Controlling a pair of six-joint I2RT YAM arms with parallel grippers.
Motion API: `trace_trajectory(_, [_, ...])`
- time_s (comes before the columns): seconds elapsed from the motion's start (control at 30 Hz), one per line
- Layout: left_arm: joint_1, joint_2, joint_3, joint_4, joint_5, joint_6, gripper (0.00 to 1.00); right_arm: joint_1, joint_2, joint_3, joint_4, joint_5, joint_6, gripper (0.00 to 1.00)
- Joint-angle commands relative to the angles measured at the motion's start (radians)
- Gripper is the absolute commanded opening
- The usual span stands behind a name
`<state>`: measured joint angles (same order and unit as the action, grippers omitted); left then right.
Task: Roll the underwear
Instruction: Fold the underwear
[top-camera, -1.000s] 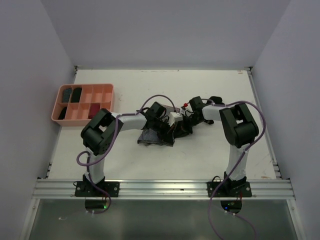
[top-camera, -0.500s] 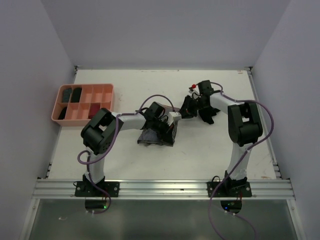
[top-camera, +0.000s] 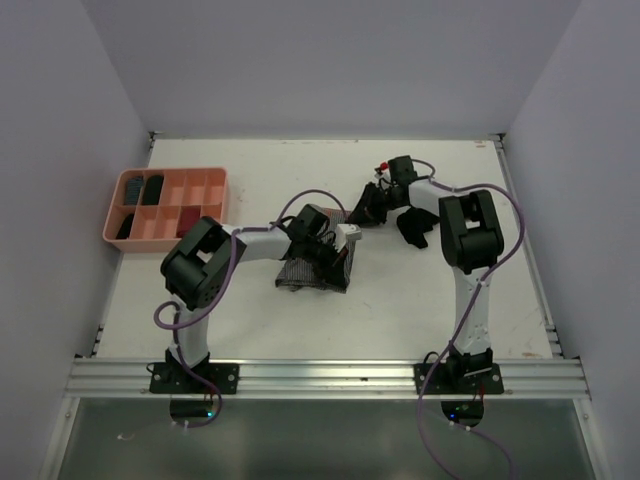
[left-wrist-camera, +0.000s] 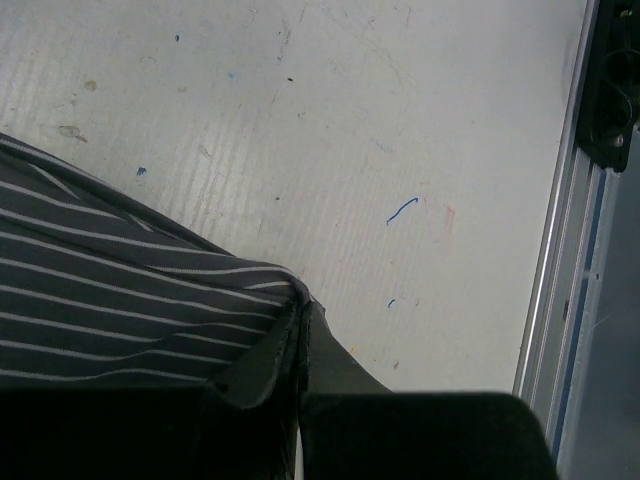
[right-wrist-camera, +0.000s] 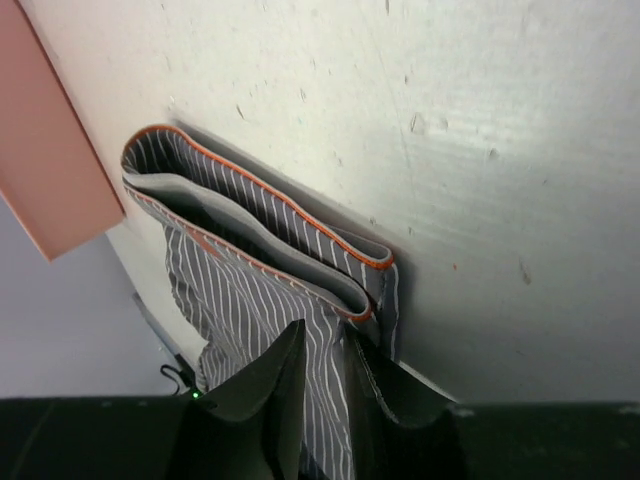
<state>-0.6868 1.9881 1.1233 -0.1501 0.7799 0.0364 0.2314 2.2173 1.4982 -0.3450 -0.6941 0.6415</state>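
The grey-and-white striped underwear (top-camera: 305, 272) lies mid-table, partly under my left gripper (top-camera: 335, 260). In the left wrist view the fingertips (left-wrist-camera: 302, 305) are shut on its hem, the striped cloth (left-wrist-camera: 120, 290) spreading to the left. My right gripper (top-camera: 362, 212) is at the garment's far edge. In the right wrist view its fingers stand a little apart (right-wrist-camera: 325, 335), with a striped layer (right-wrist-camera: 250, 290) running between them and the orange-edged folds just beyond. A plain black underwear (top-camera: 412, 228) sits in a lump to the right, untouched.
The salmon-pink compartment tray (top-camera: 170, 171) stands at the back left with dark rolled pieces (top-camera: 152, 187) in some compartments; its corner (right-wrist-camera: 50, 150) shows in the right wrist view. The aluminium rail (left-wrist-camera: 560, 300) runs along the near table edge.
My right gripper has moved away from the middle toward the back and slightly left, and its jaws have spread. The left gripper has stayed shut on the striped cloth.
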Motion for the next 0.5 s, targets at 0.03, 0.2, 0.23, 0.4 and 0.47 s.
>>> trace_trajectory(0.03, [-0.011, 0.049, -0.072, -0.092, -0.143, 0.020, 0.00, -0.017, 0.010, 0.089, 0.003, 0.102, -0.066, 0.26])
trace_trajectory(0.2, [-0.014, 0.067, -0.063, -0.108, -0.159, 0.014, 0.02, -0.027, 0.062, 0.180, -0.044, 0.137, -0.085, 0.25])
trace_trajectory(0.23, [-0.016, 0.066, -0.062, -0.111, -0.160, 0.019, 0.06, -0.027, 0.076, 0.192, -0.048, 0.134, -0.085, 0.25])
trace_trajectory(0.4, [-0.046, -0.013, -0.057, -0.124, -0.133, 0.062, 0.40, -0.024, 0.073, 0.192, -0.048, 0.130, -0.103, 0.24])
trace_trajectory(0.47, [-0.066, -0.088, -0.039, -0.128, -0.126, 0.072, 0.51, -0.024, 0.064, 0.186, -0.046, 0.130, -0.109, 0.24])
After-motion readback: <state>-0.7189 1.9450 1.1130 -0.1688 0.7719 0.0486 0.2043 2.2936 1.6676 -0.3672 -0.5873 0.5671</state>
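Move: The underwear's near right-hand corner is pinched in the left hand's shut fingers. The right end of its waistband lies about 3 cm ahead of the right hand, neither left nor right of it and roughly 1 cm lower; from the left hand it is some 22 cm ahead and 2 cm right. From the right hand, the black cloth is about 16 cm right and 1 cm back. The underwear's near corner is let go as the left fingers open to nearly half, that hand then backing off about 1 cm and rising about 1 cm. The right hand, fingers still slightly parted, goes about 5 cm forward and 2 cm right over the waistband's right end, rising a centimetre and sinking again while rolling its forward side up some 10 degrees; whether it touches the cloth can't be told. ##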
